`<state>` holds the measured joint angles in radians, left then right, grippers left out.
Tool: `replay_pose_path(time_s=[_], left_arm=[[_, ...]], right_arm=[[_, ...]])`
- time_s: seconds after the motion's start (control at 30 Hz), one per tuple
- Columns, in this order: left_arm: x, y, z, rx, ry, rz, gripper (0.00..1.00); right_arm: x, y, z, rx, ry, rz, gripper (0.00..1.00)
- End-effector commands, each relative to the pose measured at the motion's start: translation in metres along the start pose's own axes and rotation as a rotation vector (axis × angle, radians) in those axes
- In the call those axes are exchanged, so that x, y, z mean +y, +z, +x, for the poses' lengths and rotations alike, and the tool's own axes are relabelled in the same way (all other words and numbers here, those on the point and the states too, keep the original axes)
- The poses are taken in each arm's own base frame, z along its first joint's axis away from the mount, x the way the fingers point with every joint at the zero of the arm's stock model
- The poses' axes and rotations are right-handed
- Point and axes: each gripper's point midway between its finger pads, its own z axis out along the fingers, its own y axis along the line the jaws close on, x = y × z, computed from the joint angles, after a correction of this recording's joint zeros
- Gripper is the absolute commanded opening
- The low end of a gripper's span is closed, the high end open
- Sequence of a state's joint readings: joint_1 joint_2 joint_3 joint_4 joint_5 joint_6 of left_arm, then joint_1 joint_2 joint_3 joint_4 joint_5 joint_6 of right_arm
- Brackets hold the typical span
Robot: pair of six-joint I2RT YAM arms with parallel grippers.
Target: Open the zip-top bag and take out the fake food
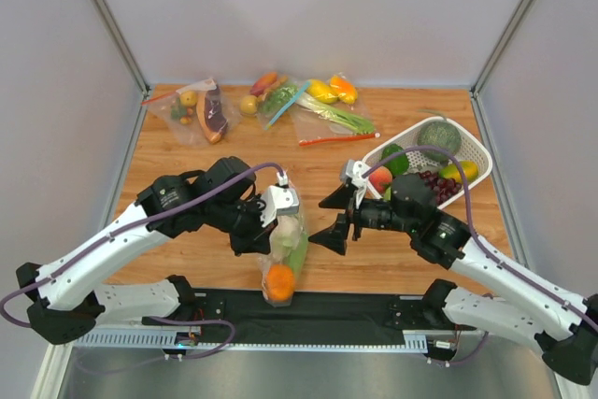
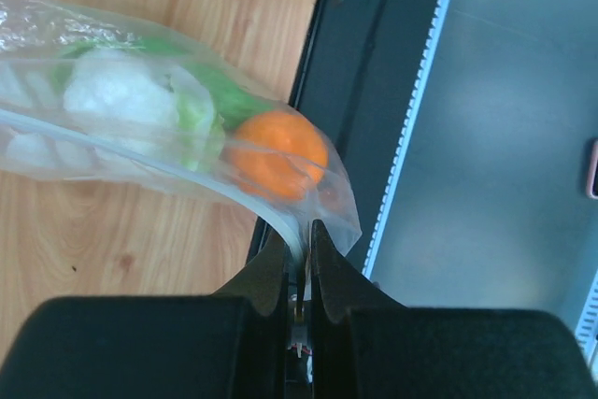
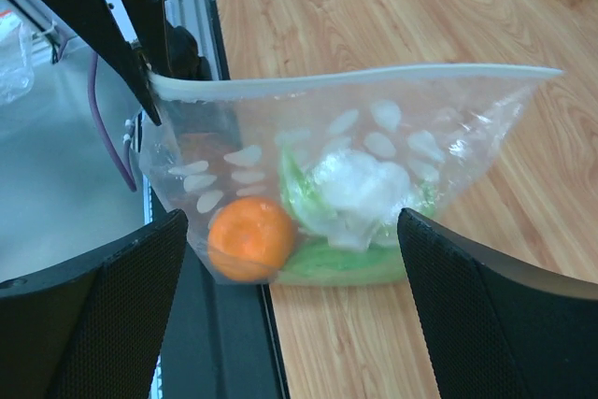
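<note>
The zip-top bag [image 1: 288, 240] is clear with pale dots and hangs at the table's near edge between both arms. My left gripper [image 2: 299, 242] is shut on one end of its whitish zip strip [image 3: 355, 77]; its dark fingers [image 3: 131, 35] show in the right wrist view. The strip looks closed. Inside lies the fake food: an orange [image 3: 250, 238], a white cauliflower [image 3: 360, 184] and a glossy green piece [image 3: 346, 263]. My right gripper [image 1: 325, 221] is open just right of the bag, its jaws pointing toward the bag, not touching it.
A white basket [image 1: 476, 151] with grapes, a dark melon and other fruit stands at the right. Other filled bags [image 1: 196, 114] [image 1: 322, 105] lie along the back. A black mat [image 1: 355, 310] runs under the bag's orange end at the near edge.
</note>
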<state>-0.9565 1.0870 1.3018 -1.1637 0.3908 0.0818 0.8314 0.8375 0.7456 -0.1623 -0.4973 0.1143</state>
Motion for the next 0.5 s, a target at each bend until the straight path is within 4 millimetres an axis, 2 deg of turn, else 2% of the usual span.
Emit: replay_pose_path(time_s=[0.0, 0.03, 0.1, 0.2, 0.4, 0.47], left_arm=[[-0.023, -0.004, 0.004, -0.004, 0.074, 0.097, 0.00], [-0.023, -0.002, 0.006, 0.009, 0.079, 0.101, 0.00], [-0.029, -0.001, 0.007, 0.019, 0.101, 0.131, 0.00], [-0.034, -0.002, 0.007, 0.013, 0.113, 0.154, 0.00], [-0.037, -0.002, 0.011, 0.026, 0.110, 0.168, 0.00], [-0.031, -0.003, 0.012, 0.032, 0.112, 0.130, 0.00]], right_arm=[[0.015, 0.023, -0.039, -0.117, -0.187, -0.073, 0.95], [0.018, 0.027, -0.046, -0.127, -0.229, -0.090, 0.96], [0.020, 0.040, -0.042, -0.105, -0.254, -0.114, 0.96], [0.025, 0.049, -0.047, -0.120, -0.328, -0.130, 0.96], [0.041, 0.041, -0.060, -0.192, -0.401, -0.140, 0.96], [0.051, 0.033, -0.062, -0.203, -0.417, -0.153, 0.96]])
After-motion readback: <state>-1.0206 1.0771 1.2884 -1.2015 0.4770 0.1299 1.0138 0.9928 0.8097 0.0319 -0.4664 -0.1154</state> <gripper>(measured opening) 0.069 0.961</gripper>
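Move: My left hand already pinches the near end of the bag's zip; the zip's middle lies about 10 cm ahead of it, 1 cm right and about level. From my empty, open right hand that zip middle is some 9 cm left, 4 cm ahead and 3 cm higher. Below hang the orange, 9 cm left and 6 cm back of my right hand and 9 cm lower, and the cauliflower, 9 cm left, 4 cm ahead and 6 cm lower. I bring my wide-open right hand about 5 cm left towards the zip edge of the hanging bag, then lift it some 2 cm while easing slightly back, rolling it so its forward side rises about 15 degrees. My left hand keeps its pinch on the zip end and draws the bag back about 3 cm, turning roughly 10 degrees clockwise. Whether my right fingers touch the plastic can't be seen. ##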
